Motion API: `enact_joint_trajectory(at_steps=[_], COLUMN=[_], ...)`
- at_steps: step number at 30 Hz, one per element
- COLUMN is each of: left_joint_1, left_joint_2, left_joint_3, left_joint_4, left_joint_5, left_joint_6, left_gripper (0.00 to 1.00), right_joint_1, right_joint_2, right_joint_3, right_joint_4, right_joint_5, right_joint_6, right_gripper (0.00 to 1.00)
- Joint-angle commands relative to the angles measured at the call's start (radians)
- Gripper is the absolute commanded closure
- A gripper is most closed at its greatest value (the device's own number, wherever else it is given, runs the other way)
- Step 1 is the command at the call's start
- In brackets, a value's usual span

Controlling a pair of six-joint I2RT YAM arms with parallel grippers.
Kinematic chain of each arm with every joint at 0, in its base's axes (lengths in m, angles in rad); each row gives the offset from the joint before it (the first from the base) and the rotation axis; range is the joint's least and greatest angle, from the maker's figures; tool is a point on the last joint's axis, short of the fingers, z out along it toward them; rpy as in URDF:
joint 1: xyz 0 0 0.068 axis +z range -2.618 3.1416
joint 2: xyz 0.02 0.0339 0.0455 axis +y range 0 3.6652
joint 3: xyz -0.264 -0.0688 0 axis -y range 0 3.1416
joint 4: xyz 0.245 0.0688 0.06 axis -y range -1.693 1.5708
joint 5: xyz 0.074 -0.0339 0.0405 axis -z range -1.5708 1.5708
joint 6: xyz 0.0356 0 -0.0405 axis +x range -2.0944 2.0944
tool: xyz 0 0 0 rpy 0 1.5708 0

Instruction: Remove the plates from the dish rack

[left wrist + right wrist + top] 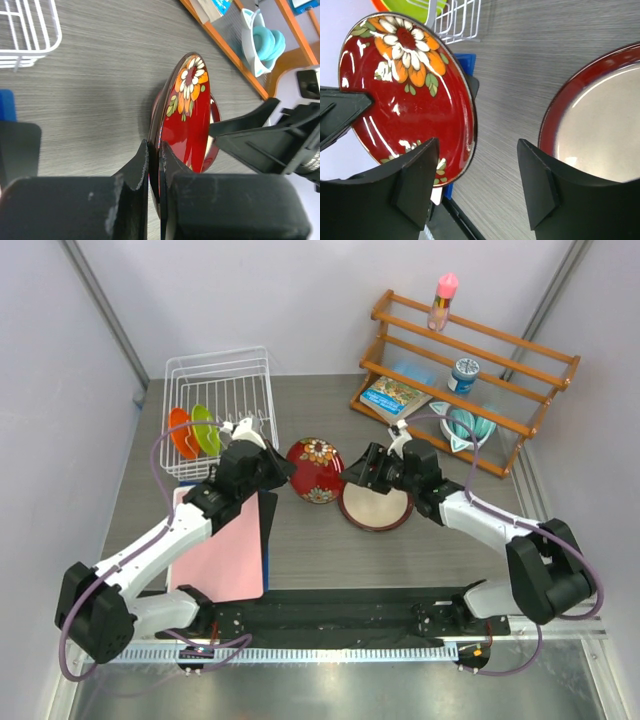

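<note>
My left gripper [282,468] is shut on the rim of the dark red floral plate [315,470] and holds it on edge above the table, right of the white wire dish rack [222,390]. The left wrist view shows the fingers [142,162] pinching the plate [187,115]. My right gripper [362,468] is open, just right of that plate, with its jaws [477,145] wide and empty beside the plate [405,85]. The cream plate with maroon rim [377,508] lies flat on the table [605,135]. The orange plate [180,432] and lime green plate [205,428] stand in the rack.
A pink clipboard [222,550] lies at the front left. A wooden slatted shelf [465,375] stands at the back right with a teal bowl [468,428], a book [393,397], a jar [463,374] and a pink bottle [443,300].
</note>
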Motion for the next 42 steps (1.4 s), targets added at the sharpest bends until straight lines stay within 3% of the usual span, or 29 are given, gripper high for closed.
enact_joint_trajectory(at_steps=[1, 10, 15, 18, 23, 26, 27, 28, 29, 30, 31, 33, 38, 42], left_joint_1=[-0.009, -0.013, -0.015, -0.015, -0.015, -0.015, -0.015, -0.015, -0.015, -0.015, -0.015, -0.015, -0.015, -0.015], left_joint_2=[0.005, 0.035, 0.060, 0.086, 0.117, 0.112, 0.109, 0.108, 0.101, 0.101, 0.100, 0.097, 0.091, 0.052], left_joint_3=[0.000, -0.076, -0.115, -0.119, -0.128, -0.124, -0.124, -0.119, -0.116, -0.116, -0.116, -0.104, -0.093, -0.085], left_joint_4=[0.175, 0.330, 0.418, 0.462, 0.515, 0.493, 0.463, 0.452, 0.429, 0.427, 0.424, 0.381, 0.331, 0.263], left_joint_5=[0.050, 0.125, 0.159, 0.189, 0.236, 0.220, 0.210, 0.202, 0.188, 0.185, 0.180, 0.153, 0.116, 0.001], left_joint_6=[-0.050, -0.116, -0.148, -0.162, -0.183, -0.163, -0.157, -0.150, -0.131, -0.122, -0.114, -0.096, -0.073, -0.021], left_gripper=[1.00, 1.00, 1.00, 1.00, 1.00, 0.99, 0.80, 0.70, 0.67, 0.74, 0.71, 0.54, 0.51, 0.46], right_joint_1=[0.007, 0.007, 0.006, 0.009, 0.003, -0.007, -0.011, -0.017, -0.023, -0.037, -0.043, -0.062, -0.160, -0.260], right_joint_2=[0.022, 0.074, 0.101, 0.107, 0.094, 0.052, 0.038, 0.019, -0.011, -0.028, -0.047, -0.096, -0.171, -0.223], right_joint_3=[-0.019, -0.062, -0.085, -0.093, -0.107, -0.108, -0.108, -0.111, -0.112, -0.110, -0.113, -0.110, -0.116, -0.119], right_joint_4=[0.211, 0.386, 0.464, 0.510, 0.510, 0.428, 0.373, 0.346, 0.325, 0.276, 0.257, 0.186, 0.084, -0.014], right_joint_5=[-0.091, -0.185, -0.234, -0.246, -0.220, -0.147, -0.126, -0.106, -0.067, -0.050, -0.035, 0.008, 0.036, 0.008], right_joint_6=[0.044, 0.119, 0.150, 0.167, 0.160, 0.115, 0.101, 0.092, 0.072, 0.065, 0.055, 0.037, 0.009, -0.026], right_gripper=[0.34, 0.67, 0.92, 0.98, 0.99, 0.99, 0.99, 0.99, 0.99, 0.99, 0.99, 0.99, 0.99, 0.99])
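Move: The flowered red plate is pinched at its near-left edge by the left fingers, its middle some 4 cm ahead, 6 cm to the right and 3 cm below that hand. From the open right hand its middle is about 9 cm to the left, 2 cm back and 1 cm up. The white-centred plate lies on the table about 6 cm right of the right hand, 1 cm ahead and 13 cm down. The dish rack's middle is about 22 cm ahead of the left hand, 20 cm to its left and 14 cm down. The flowered plate passes from hand to hand in the air: the left hand, still pinching it, eases about 3 cm down and a little right and forward, bringing its free edge between the right fingers, which sink slightly and close on it. Then the left fingers open, and the right hand rises about 3 cm and draws some 7 cm right, turning slightly clockwise, carrying it over the white-centred plate. ##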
